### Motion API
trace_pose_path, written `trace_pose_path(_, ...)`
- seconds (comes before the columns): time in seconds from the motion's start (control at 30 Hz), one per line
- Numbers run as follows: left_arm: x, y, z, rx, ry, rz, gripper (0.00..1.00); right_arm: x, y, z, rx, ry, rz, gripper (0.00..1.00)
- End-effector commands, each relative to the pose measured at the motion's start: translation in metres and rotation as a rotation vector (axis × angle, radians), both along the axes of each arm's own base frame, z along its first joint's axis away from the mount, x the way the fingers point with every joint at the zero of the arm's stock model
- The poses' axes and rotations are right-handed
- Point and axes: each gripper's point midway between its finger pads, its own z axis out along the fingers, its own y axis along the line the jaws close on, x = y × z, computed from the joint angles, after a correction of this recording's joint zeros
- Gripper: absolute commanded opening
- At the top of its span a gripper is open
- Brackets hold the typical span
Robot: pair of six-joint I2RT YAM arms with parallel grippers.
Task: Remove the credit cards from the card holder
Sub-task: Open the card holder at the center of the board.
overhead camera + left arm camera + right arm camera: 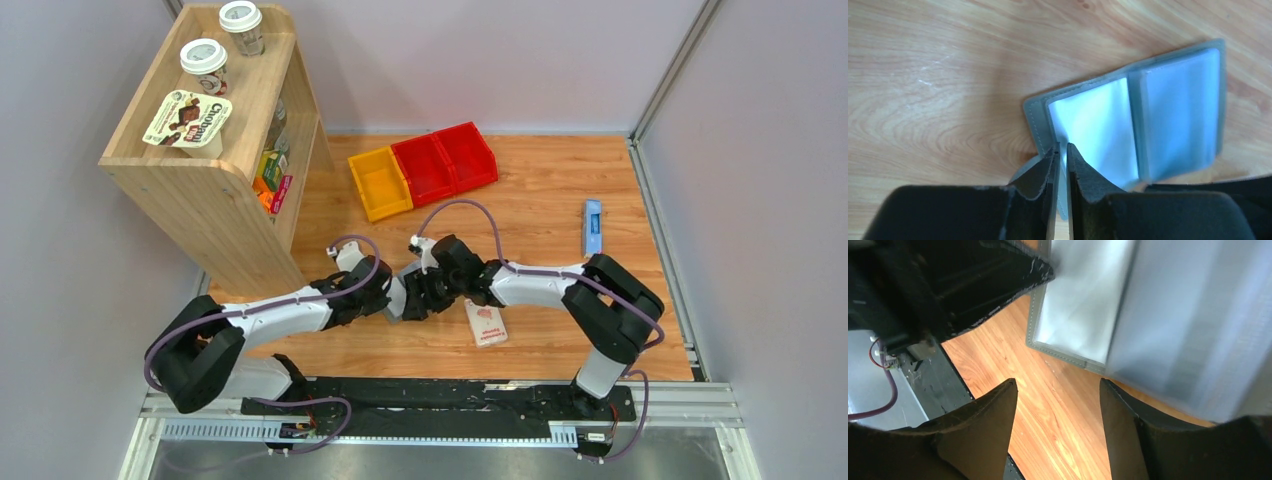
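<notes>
The grey card holder (1148, 115) lies open on the wooden table, its pale blue-grey pockets facing up. My left gripper (1062, 147) is shut on the near edge of one of its leaves. In the right wrist view the card holder (1083, 305) is just beyond my right gripper (1058, 385), which is open and empty above bare wood. In the top view both grippers meet over the holder (397, 298) at the table's middle front. I see no credit cards; what is inside the pockets cannot be told.
A white-and-pink packet (487, 323) lies just right of the grippers. A small blue object (592, 226) lies at the right. A yellow bin (380, 182) and red bins (445, 160) stand at the back. A wooden shelf (215, 140) stands at the left.
</notes>
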Motion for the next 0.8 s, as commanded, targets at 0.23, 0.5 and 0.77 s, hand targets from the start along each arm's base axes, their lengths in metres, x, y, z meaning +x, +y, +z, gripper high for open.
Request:
trace_pose_path(0.23,-0.028,0.014,-0.027,0.019,0.088,-0.007,0.17,0.069,-0.034,0.055,0.011,-0.194,-0.257,0.65)
trace_pose_path(0.5,-0.033,0.015,-0.032,0.016,0.11,-0.017,0.16,0.08,-0.027,0.043,-0.013,-0.158,-0.242,0.65)
trace_pose_path(0.77,-0.037,0.013,-0.035,0.006,0.125,-0.026,0.15,0.081,-0.02,0.026,-0.029,-0.114,-0.222,0.64)
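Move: The opened card holder lies just under both hands. Its middle is about 5 cm to the right of the left hand and 2 cm ahead, some 2 cm lower; from the right hand, which is at its near edge, it lies about 5 cm ahead and 1 cm to the right, 1 cm lower. The white card box sits some 14 cm to the right of the right hand and 2 cm nearer, and the yellow tray about 30 cm ahead of it, 6 cm to its left. The right hand leaves the near end of the holder's fold and swings some 7 cm forward and half as far right, arching up nearly 5 cm and then sinking towards the right half, fingers staying open and the wrist turning about 15 degrees clockwise. Meanwhile the left hand, its fingers nearly shut, comes down the last centimetre with a touch of back, sets its tips on the left cover's outer margin, and stays there holding that side down. ##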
